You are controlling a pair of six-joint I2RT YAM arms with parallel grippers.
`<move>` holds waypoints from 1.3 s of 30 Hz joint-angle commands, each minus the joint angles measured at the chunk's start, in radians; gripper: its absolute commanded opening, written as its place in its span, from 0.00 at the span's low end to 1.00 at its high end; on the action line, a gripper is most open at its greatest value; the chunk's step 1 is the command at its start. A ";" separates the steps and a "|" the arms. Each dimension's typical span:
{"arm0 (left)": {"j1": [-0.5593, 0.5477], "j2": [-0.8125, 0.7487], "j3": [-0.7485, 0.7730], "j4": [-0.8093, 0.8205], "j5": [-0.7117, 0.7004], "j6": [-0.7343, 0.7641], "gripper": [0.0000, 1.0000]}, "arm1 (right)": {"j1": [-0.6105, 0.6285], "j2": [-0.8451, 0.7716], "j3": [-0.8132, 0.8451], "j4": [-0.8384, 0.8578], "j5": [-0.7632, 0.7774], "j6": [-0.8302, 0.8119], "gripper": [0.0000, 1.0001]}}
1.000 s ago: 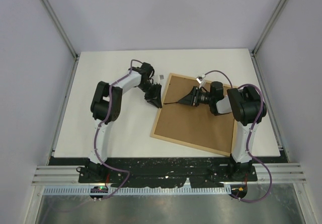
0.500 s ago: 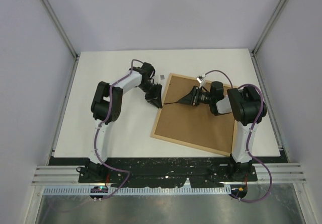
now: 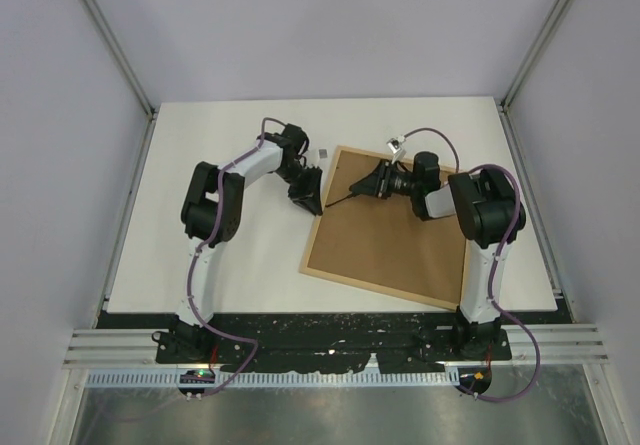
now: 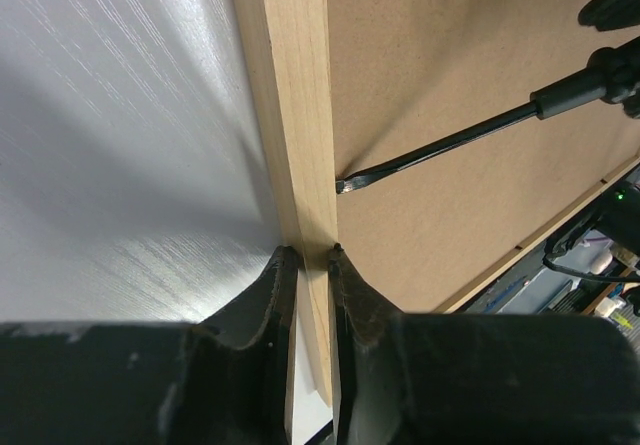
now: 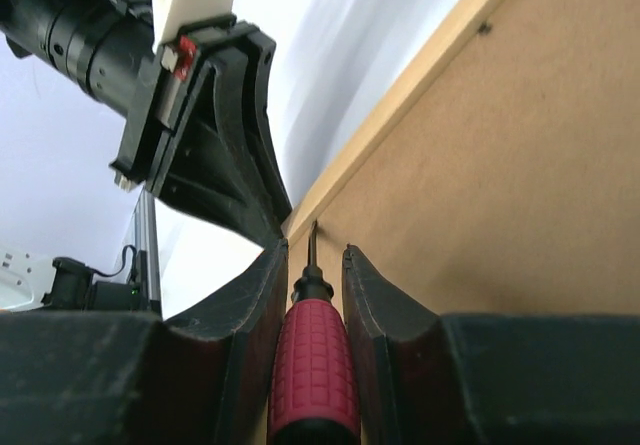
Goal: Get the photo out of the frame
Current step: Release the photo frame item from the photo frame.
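The frame (image 3: pixel 385 250) lies back up on the white table, its brown fibreboard panel facing me inside a light-wood rail (image 4: pixel 295 115). My left gripper (image 3: pixel 312 203) (image 4: pixel 310 257) is shut on that rail at the frame's left edge. My right gripper (image 3: pixel 360 190) (image 5: pixel 315 253) is shut on a red-handled screwdriver (image 5: pixel 312 360), held low over the panel. The screwdriver's thin shaft (image 4: pixel 440 145) runs across the board, and its tip (image 5: pixel 313 229) touches the seam between board and rail, close to the left fingers. The photo is hidden under the backing.
The table's white top (image 3: pixel 220 255) shows left of the frame and behind it. Grey enclosure walls and slanted metal posts (image 3: pixel 115 55) stand at both sides. A black base plate and slotted rail (image 3: pixel 330 340) run along the near edge.
My right gripper has shifted slightly toward the far left over the panel, carrying the screwdriver with it. The left gripper stays clamped on the rail.
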 commanded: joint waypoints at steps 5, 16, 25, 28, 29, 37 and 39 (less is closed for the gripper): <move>-0.056 -0.002 -0.005 0.016 0.038 -0.010 0.18 | 0.164 -0.117 0.147 -0.324 0.144 -0.159 0.08; -0.065 -0.014 -0.005 0.016 0.003 -0.012 0.18 | 0.300 -0.157 0.316 -0.651 0.212 -0.248 0.08; -0.039 -0.048 0.052 -0.017 -0.023 0.011 0.52 | 0.145 -0.230 0.512 -1.215 -0.059 -0.594 0.08; -0.039 -0.038 0.098 -0.051 -0.057 0.027 0.55 | 0.093 -0.267 0.514 -1.352 -0.133 -0.665 0.08; -0.039 -0.031 0.121 -0.063 -0.069 0.033 0.55 | 0.070 -0.276 0.513 -1.369 -0.142 -0.712 0.08; -0.064 0.052 0.242 -0.151 -0.221 0.057 0.55 | 0.030 -0.339 0.359 -1.438 -0.028 -0.894 0.08; -0.079 0.077 0.259 -0.172 -0.253 0.059 0.55 | 0.028 -0.335 0.327 -1.420 -0.018 -0.898 0.08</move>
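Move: The left hand already grips the frame's left bar. The metal tab on that bar's inner edge is about 2 cm ahead of it and 1 cm to its right. From the right hand, holding the screwdriver, the same tab is some 9 cm left, 4 cm back and 4 cm below. The bar's far corner lies about 7 cm left and 11 cm ahead of the right hand, its near corner roughly 15 cm left and 22 cm back. With the screwdriver tip already at the tab, the right hand swings its handle left and up over the bar, about 8 cm left and 5 cm up, levering at the tab, then backs off right, back and higher, turning counter-clockwise and keeping its grip. The left hand, still pinching the bar, drags it back some 2.5 cm, then opens, lifts off and goes forward and up. ##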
